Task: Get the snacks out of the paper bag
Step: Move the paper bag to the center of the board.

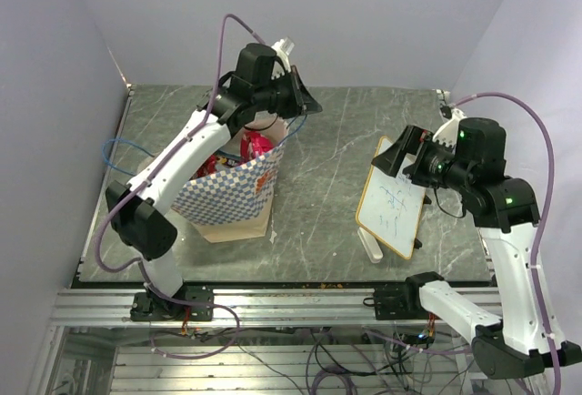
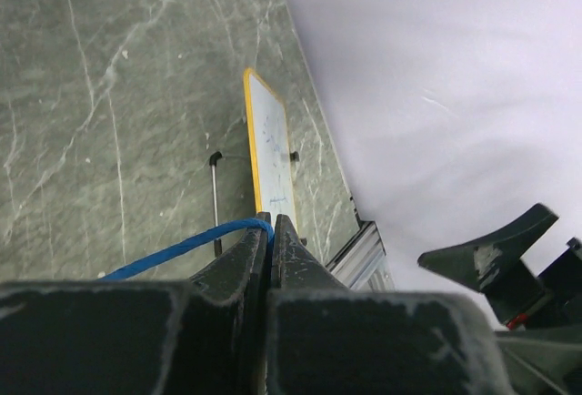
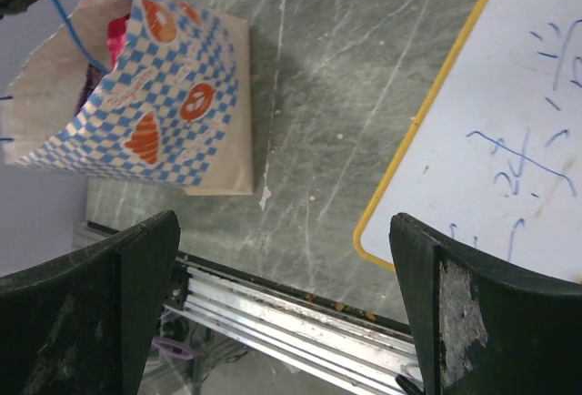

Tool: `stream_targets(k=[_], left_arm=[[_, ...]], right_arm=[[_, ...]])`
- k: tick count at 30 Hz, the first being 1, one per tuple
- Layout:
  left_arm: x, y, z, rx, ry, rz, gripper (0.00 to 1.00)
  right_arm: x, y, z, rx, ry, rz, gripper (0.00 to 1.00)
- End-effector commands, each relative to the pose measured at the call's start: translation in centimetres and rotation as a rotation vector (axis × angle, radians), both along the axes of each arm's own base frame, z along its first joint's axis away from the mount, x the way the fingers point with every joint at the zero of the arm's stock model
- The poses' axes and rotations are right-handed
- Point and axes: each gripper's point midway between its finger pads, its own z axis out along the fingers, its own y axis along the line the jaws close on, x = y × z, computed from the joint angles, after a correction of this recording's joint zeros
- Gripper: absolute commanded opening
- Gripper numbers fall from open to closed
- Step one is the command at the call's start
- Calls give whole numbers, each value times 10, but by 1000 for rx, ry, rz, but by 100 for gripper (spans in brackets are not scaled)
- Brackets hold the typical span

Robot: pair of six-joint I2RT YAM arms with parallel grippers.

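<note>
The paper bag [image 1: 232,190], blue-and-white checkered, stands open at the table's left. Red snacks [image 1: 256,146] show inside its mouth. My left gripper [image 1: 305,104] is above the bag's far right corner. In the left wrist view it [image 2: 271,222] is shut on the bag's thin blue string handle [image 2: 182,248]. My right gripper [image 1: 386,156] hovers open and empty over the whiteboard's left edge. In the right wrist view its jaws [image 3: 284,222] stand wide apart, with the bag [image 3: 155,113] far off at the upper left and a red packet [image 3: 116,35] inside it.
A yellow-framed whiteboard [image 1: 393,199] with blue scribbles lies at the right, also seen in the left wrist view [image 2: 271,154] and the right wrist view [image 3: 509,122]. A white marker [image 1: 371,248] lies by its near edge. The bag's other blue handle [image 1: 118,154] loops out left.
</note>
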Motion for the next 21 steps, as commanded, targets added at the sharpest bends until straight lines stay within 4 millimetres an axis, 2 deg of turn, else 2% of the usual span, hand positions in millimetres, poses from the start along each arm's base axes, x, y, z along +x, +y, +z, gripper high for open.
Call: stream_targets(k=[1,5,9,12,15,18,21], left_arm=[[-1,-22,84,-171,-190,-66,7],[-5,-8,84,-89,-216,-49,8],[-19,21,79,12,-228,-10,24],[-32,52,76,87,-230,37,44],[-46,87,81,142,-243,98,60],[-61,124,91,211,-273,178,70],[-78,159,100,278,-298,260,77]], right_arm=[[6,19,4,83,-4,68,100],[11,34,4,134,2,139,100],[16,48,9,187,-9,203,100],[23,58,10,231,-16,244,100],[30,69,10,284,-6,287,100],[39,83,13,334,-5,324,100],[47,106,16,350,-9,368,99]])
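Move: The paper bag's right-hand blue handle is pinched in the left fingers; the bag's middle lies about 18 cm to the left, 10 cm back and 20 cm below that hand, with the red packet in its mouth some 11 cm left, 5 cm back and 14 cm down. From the open right hand, the held handle is roughly 16 cm left and 11 cm ahead at much the same height, the bag's middle 35 cm left and 3 cm ahead, and the whiteboard 10 cm right, 4 cm ahead and well below. The bag's handle is tugged a last 1.5 cm forward and right, rising slightly, before the left fingers open wide and let go; that hand then pulls away left, up and back over the bag, some 17 cm, its fingers tipping upward. Meanwhile the right hand, open and touching nothing, travels left and forward about 8 cm towards the freed handle, swinging counter-clockwise and rolling its left side up. ##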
